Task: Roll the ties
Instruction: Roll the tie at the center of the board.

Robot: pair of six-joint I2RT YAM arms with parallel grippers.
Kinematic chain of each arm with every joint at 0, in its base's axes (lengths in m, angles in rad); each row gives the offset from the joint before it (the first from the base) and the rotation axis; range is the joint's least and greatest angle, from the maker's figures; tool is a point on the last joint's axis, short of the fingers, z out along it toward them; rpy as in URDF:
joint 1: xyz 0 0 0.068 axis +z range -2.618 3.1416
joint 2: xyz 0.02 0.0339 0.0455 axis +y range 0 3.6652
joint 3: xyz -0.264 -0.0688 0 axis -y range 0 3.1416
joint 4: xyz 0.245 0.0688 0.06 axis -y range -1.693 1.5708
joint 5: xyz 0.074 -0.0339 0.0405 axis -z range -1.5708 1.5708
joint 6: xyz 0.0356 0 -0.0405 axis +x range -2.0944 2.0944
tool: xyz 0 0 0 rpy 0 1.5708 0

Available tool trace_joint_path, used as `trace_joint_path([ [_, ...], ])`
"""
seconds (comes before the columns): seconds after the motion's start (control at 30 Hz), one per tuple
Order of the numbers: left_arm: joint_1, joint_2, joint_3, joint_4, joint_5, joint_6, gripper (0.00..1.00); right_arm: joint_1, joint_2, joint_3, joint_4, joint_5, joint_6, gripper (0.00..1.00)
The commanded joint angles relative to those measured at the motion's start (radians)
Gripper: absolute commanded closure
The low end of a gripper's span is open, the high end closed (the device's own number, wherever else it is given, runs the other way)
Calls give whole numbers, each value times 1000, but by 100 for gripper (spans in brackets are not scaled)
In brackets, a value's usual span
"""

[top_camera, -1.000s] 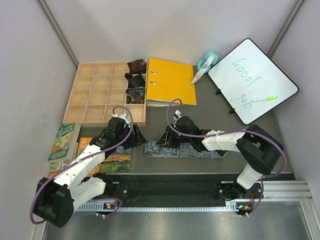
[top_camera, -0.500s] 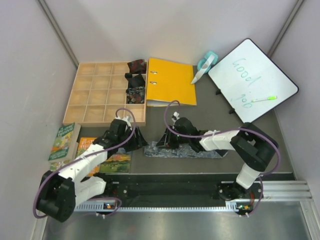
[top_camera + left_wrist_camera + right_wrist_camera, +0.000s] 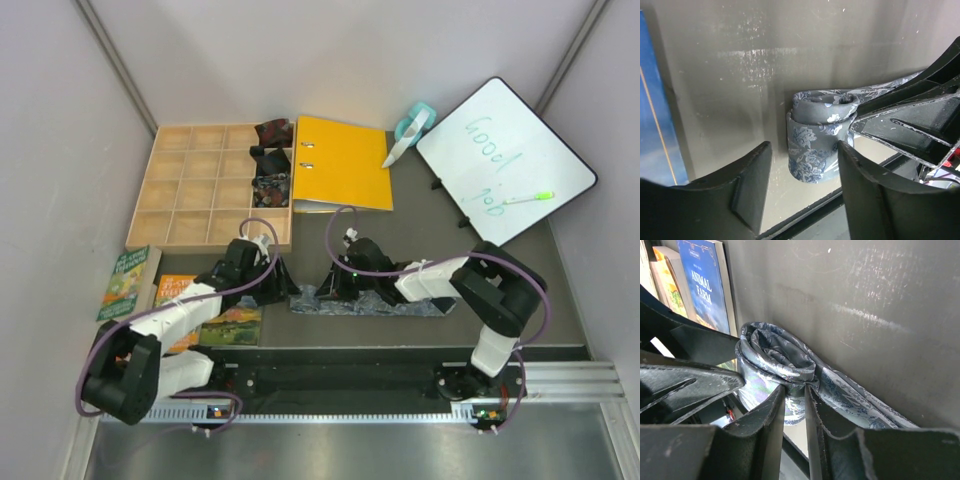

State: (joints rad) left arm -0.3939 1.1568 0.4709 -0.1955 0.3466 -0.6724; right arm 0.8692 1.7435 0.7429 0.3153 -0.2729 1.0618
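A silvery grey-blue patterned tie [image 3: 375, 300] lies flat on the dark table, its left end wound into a small roll [image 3: 816, 135] standing on edge. My right gripper [image 3: 795, 399] is shut on the fabric at the roll's [image 3: 775, 362] edge, a fold pinched between its fingers. Just left of the roll, my left gripper [image 3: 805, 172] stands open, the roll ahead of its fingertips and touching neither finger. In the top view the left gripper [image 3: 283, 283] and right gripper [image 3: 333, 285] face each other across the roll. Three small rolled ties, dark red [image 3: 273, 130], black [image 3: 268, 158] and speckled [image 3: 270, 190], sit in the tray's right column.
The wooden compartment tray [image 3: 190, 195] stands at the back left beside an orange binder [image 3: 342, 163]. A whiteboard [image 3: 505, 160] with a green marker [image 3: 528, 198] leans at the back right, a tape dispenser [image 3: 412, 125] just left of it. Books [image 3: 130, 285] lie along the left edge.
The left gripper has moved right, up to the roll, its fingers a little narrower. The right gripper's fingers have closed in on the tie's fabric.
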Motion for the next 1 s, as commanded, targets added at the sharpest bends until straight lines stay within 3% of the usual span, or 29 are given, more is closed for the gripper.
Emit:
trace_joint_path([
  [0.0,4,27,-21,99,41,17,42,17,25,27,13,34,-36,78],
  [0.53,3,133,-71,280,111,-49,54,16,56,30,19,34,-43,79],
  [0.63,3,156,-75,307,118,-53,59,16,60,30,21,34,-43,80],
  [0.67,3,162,-74,311,115,-55,65,16,62,32,21,34,-45,80],
  [0.73,1,158,-68,303,115,-56,69,17,63,32,19,34,-45,80],
  [0.97,-34,74,66,-43,-98,-4,77,16,48,53,-19,29,-57,79],
])
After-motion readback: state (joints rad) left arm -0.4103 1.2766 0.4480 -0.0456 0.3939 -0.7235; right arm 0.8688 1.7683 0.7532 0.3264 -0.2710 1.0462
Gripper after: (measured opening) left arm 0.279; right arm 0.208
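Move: The rolled end of the tie sits right in front of my open left fingers, about 3 cm to the right, a centimetre back and 2 cm lower. Its loose flat length runs off rightward, with its middle some 21 cm to the right and 2 cm back. The Animal Farm book lies roughly 13 cm to the left and 3 cm back. From my right hand, already pinching the roll's inner side, the roll's middle is about 4 cm left and a centimetre back. I bring my left hand down and to the right onto the outer end of the tie roll, about 2 cm each way, and narrow its fingers until they pinch the cloth beside my right fingertips. My right hand keeps its own pinch on the roll, almost in place, settling only half a centimetre lower. ##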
